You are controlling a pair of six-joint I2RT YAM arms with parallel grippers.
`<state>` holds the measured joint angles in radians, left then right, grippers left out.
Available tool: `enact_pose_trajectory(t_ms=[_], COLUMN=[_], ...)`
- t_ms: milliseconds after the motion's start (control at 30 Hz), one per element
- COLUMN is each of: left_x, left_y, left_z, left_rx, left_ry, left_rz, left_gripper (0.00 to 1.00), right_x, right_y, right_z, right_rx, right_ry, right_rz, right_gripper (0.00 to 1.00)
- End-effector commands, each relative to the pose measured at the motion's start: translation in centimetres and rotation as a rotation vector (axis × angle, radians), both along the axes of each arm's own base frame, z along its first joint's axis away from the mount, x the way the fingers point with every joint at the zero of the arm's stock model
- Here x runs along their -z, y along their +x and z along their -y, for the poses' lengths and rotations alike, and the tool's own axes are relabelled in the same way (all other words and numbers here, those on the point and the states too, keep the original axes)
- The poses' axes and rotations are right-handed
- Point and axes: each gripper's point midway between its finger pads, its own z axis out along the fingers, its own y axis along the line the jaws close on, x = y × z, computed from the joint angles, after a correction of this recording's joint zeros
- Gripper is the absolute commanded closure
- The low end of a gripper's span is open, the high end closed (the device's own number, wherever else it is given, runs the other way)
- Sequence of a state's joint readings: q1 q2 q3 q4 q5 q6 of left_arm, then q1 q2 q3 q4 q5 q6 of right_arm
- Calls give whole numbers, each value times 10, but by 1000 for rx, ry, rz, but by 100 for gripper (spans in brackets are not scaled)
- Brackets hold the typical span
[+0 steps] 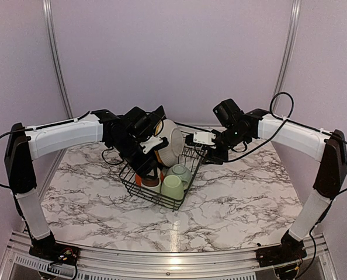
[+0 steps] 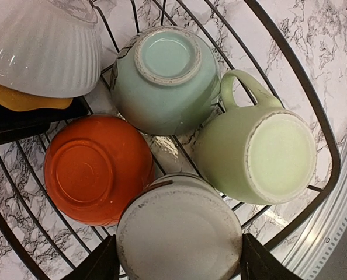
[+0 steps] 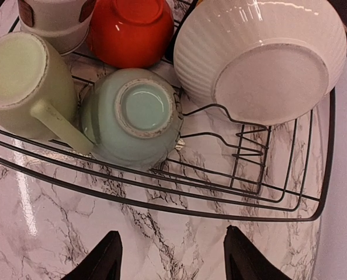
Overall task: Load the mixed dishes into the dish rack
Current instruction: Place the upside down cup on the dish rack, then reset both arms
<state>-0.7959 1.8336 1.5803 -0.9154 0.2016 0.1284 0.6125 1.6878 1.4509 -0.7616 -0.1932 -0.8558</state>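
The black wire dish rack (image 1: 162,202) (image 2: 321,131) (image 3: 162,205) stands mid-table. Inside it a pale green mug (image 2: 261,154) (image 3: 21,79), a mint cup (image 2: 165,79) (image 3: 132,116) and an orange bowl (image 2: 94,169) all sit upside down. A ribbed white bowl (image 3: 261,52) (image 1: 172,143) leans on edge over a yellow plate (image 2: 21,99) and a black plate (image 2: 27,121). My left gripper (image 2: 179,265) (image 1: 147,160) reaches into the rack, its fingers pressed against both sides of the inverted small grey-brown cup (image 2: 179,233). My right gripper (image 3: 170,256) hovers open over bare marble just outside the rack's rim.
The marble tabletop (image 1: 232,198) surrounds the rack. Purple walls close the back and sides. A metal rail (image 1: 173,259) runs along the near edge between the arm bases.
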Motion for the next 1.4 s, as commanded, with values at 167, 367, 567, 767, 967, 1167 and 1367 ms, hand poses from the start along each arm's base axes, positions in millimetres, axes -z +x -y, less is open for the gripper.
enact_pose_trajectory(t_ms=[167,367,567,767,967,1167,1367], left_x=[25,-3,-13,-33,-87,-132,-149], left_y=[-5,3,9,13,8,52,112], left_z=[-22,-22,-23,-18,-4,-39,-121], left_rx=[-22,-42,-57,-62,-18,-227,-617], left_ry=[140,101,101,57,-91,-86,-156], left_rz=[-11,76,129,168,226,511,610], left_gripper=[39,27,1,1,1,1,1], right_x=[-9,-8,-9,-10,-15,-76,-138], right_y=[7,9,10,10,14,72,130], right_z=[-2,0,-1,0,4,44,151], right_rx=[22,33,35,39,62,323,701], right_ry=[18,9,8,7,-9,151,454], right_rz=[-10,-3,-5,-4,28,178,270], right_gripper=[42,42,42,42,42,34,2])
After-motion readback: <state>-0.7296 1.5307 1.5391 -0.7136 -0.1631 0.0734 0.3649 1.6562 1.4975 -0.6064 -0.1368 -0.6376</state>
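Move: The upside-down cup is still in my left fingers in the rack's near corner, its middle about 3 cm straight below the hand point. The orange bowl sits roughly 5 cm ahead and 2 cm to the left, the green mug about 7 cm to the right and 2 cm back, the mint bowl some 9 cm right and 3 cm ahead, all about 5 cm lower. From my right hand the cup is about 20 cm left, 7 cm back and 6 cm down. I hold my left hand almost still over the rack corner, then open the fingers wide to let go of the cup and ease about 1 cm left. From there I lift clear, some 14 cm up, swinging left and forward away from the cup as the hand tips up about 30 degrees. Late on, my right hand opens too and leaves the rack's side, about 9 cm forward, as far right and 5 cm up. ##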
